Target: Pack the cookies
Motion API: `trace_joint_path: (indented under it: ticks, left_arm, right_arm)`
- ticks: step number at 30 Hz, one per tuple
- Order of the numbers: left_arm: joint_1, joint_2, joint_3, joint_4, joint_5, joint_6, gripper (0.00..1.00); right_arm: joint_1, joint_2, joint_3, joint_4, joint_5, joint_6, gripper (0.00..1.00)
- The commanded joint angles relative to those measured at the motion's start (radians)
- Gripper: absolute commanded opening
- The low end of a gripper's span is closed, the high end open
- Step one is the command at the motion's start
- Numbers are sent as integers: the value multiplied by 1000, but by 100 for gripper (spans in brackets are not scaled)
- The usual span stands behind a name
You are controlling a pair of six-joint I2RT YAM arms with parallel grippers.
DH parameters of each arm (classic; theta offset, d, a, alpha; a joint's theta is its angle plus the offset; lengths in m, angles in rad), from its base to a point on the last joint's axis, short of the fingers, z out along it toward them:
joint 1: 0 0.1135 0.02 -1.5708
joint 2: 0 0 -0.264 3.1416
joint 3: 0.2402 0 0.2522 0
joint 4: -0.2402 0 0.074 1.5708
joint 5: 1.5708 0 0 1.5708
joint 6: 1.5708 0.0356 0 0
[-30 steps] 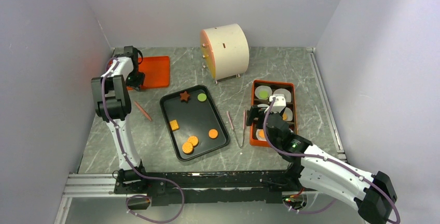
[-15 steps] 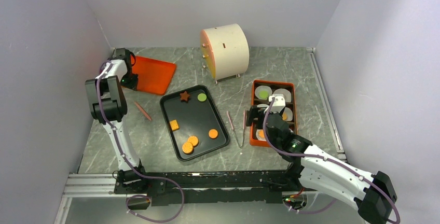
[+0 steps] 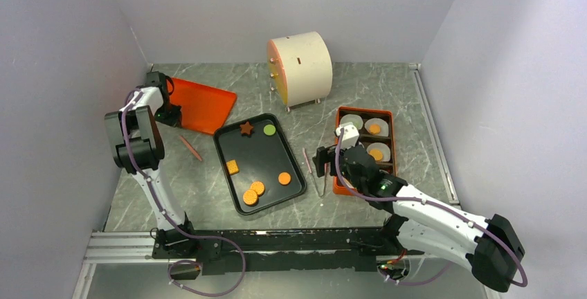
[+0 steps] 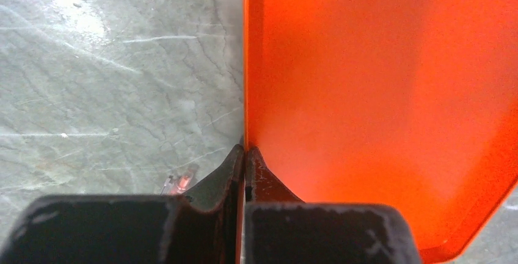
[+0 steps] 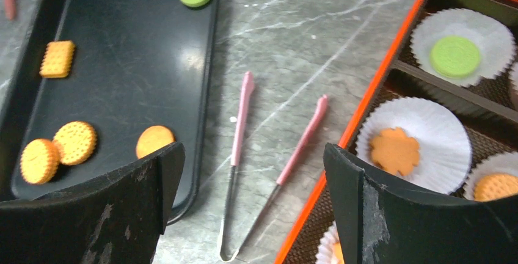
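Observation:
Several cookies lie on the black tray [image 3: 225, 140]: a brown star [image 3: 246, 129], a green round [image 3: 269, 130], an orange square [image 3: 232, 167] and orange rounds [image 3: 253, 192]. The orange box [image 3: 390, 115] holds white liners with a green round [image 5: 455, 56], an orange flower [image 5: 396, 150] and an orange round [image 5: 495, 186]. My right gripper [image 3: 325, 162] is open and empty above the pink tongs [image 5: 241, 123], between tray and box; in its wrist view the gripper [image 5: 251, 154] frames the tongs. My left gripper [image 3: 169, 113] is shut on the edge of the orange lid [image 3: 202, 104], as its wrist view [image 4: 245, 151] shows.
A white cylindrical container [image 3: 299, 68] stands at the back centre. A pink stick [image 3: 190, 148] lies left of the black tray. Grey walls close in on the left, back and right.
My right gripper has moved left, from over the box to above the tongs. My left gripper has shifted left and turned the orange lid, which now reaches toward the black tray.

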Motion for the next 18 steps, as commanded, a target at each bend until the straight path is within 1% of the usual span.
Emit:
trace_joint_path:
  ticks: [1, 6, 10, 14, 18]
  left_arm:
    - [17, -101, -14, 27, 82, 0, 5]
    - [48, -155, -69, 83, 159, -40, 5]
    - [67, -162, -50, 85, 171, -47, 5]
    - [88, -143, -19, 95, 171, -42, 5]
    - [93, -82, 25, 94, 154, -22, 5]
  right_arm:
    - [2, 38, 77, 47, -103, -21, 89]
    - [2, 79, 106, 71, -171, 36, 89]
    - [2, 102, 114, 101, -214, 87, 89]
    - [3, 118, 121, 113, -229, 99, 89]
    - [3, 137, 133, 111, -226, 95, 89]
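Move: The left hand already pinches the near rim of the orange tray, whose middle lies some 5 cm ahead and 8 cm to its right. From that hand the cookie box stands about 12 cm back and 65 cm right; the black tray about 16 cm back, 31 cm right. From the open right hand the orange tray is roughly 25 cm ahead, 45 cm left; the black tray 3 cm ahead, 22 cm left; the tongs under it, 4 cm left; all lower, by about 12 cm. Lift the orange tray's pinched rim by raising the left gripper about 3 cm, then ease it a little left as it climbs, keeping the fingers shut and tilting the fingertips slightly forward and right. Meanwhile bring the open right gripper about 5 cm left, above the tongs towards the black and orange trays, swinging it some 10 degrees counter-clockwise. ##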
